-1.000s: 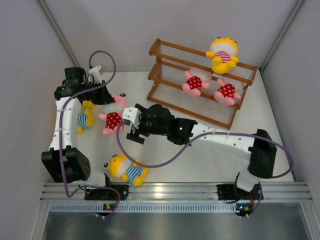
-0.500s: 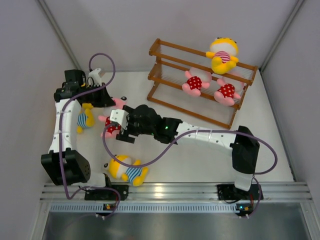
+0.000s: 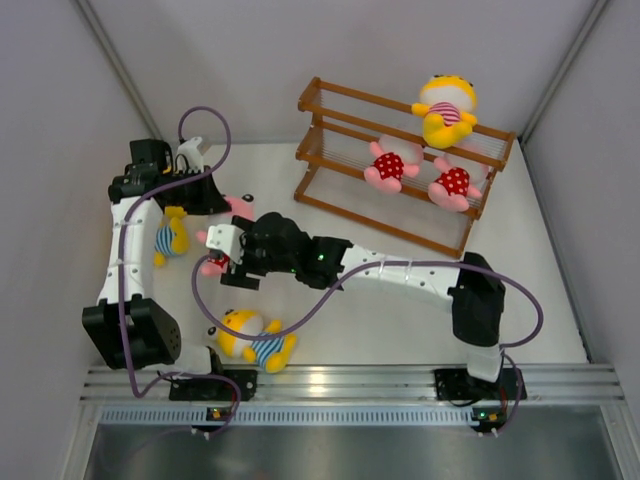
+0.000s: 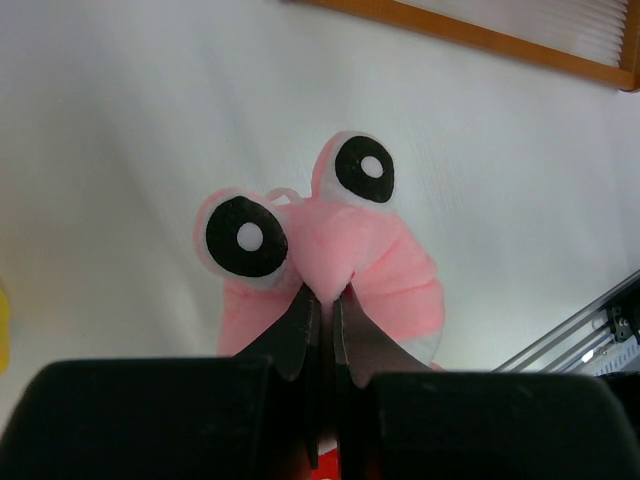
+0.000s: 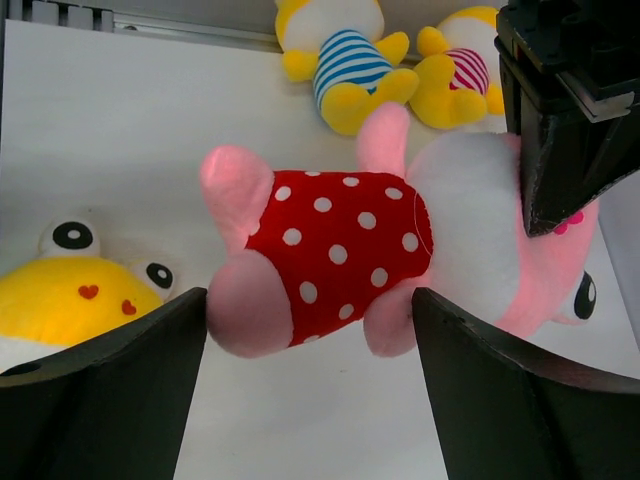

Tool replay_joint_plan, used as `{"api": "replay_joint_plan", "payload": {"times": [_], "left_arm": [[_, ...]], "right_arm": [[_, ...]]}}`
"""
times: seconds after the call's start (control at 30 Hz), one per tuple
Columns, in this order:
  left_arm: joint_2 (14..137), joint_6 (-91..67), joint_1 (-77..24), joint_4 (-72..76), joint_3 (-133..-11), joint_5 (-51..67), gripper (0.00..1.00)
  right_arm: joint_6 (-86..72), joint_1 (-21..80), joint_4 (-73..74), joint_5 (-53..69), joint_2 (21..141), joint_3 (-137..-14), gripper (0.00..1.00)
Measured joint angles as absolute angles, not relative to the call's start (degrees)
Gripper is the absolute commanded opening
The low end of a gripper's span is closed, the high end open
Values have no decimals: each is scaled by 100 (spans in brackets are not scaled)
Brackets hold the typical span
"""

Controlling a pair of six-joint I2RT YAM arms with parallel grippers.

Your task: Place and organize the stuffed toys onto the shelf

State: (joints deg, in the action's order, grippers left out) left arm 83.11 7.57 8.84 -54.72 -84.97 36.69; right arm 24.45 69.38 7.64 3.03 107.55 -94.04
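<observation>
My left gripper (image 4: 320, 295) is shut, pinching the head of a pink stuffed toy (image 4: 350, 240) in a red white-dotted outfit. In the top view this toy (image 3: 208, 238) lies between both grippers, left of the shelf (image 3: 330, 130). My right gripper (image 5: 310, 330) stands open around the toy's body (image 5: 340, 250), one finger (image 5: 100, 400) against a foot and the other (image 5: 520, 400) beside an arm. From above, the right gripper (image 3: 228, 262) covers most of the toy, and the left gripper (image 3: 225, 203) sits at its head.
The shelf holds a yellow pink-striped doll (image 3: 445, 108) on top and two pink dotted dolls (image 3: 390, 165) (image 3: 452, 185) on the middle tier. On the table lie a yellow blue-striped doll (image 3: 170, 238) at the left and another (image 3: 255, 342) near the front edge.
My right arm has reached further left, bringing its open jaws around the pink toy's body. The left gripper has stayed shut on the toy's head.
</observation>
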Motion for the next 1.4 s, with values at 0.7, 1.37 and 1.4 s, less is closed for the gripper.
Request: {"api": "replay_joint_plan", "payload": {"times": [0.7,1.37,1.4], "left_arm": [[8344,760,884,-5494,-8517,3793,0],[8342,786,884,-5483,-8517,3916,0],[8342,799,884,-5452,-8517,3913,5]], "right_arm": [[3699,7673,1514,-812,10967,-9714,84],[3765,7210,1514,-1258,11579,-10331,0],[3728,7177,1527,-1256,11577,-10333,0]]}}
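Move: The pink frog toy hangs by its head from the left hand, its middle some 7 cm back from that hand and about 3 cm below. From the open right hand the toy's middle is about 5 cm ahead and 3 cm to the left, roughly level. About 20 cm lower lie the near-edge yellow toy, some 19 cm back and 4 cm right of the right hand, and the left-edge yellow toy, 4 cm ahead and 20 cm left. The right hand, fingers wide open and pointing left, first backs off about 4 cm past the toy's feet end and sinks a little while it rolls and its fingertips tip down, some 20 degrees in all; it then comes forward about 7 cm along the toy and shuts its fingers, pinching the toy's nearer pink leg. The left hand stays all but still and keeps its grip on the toy's head, holding the toy up for the right hand. ##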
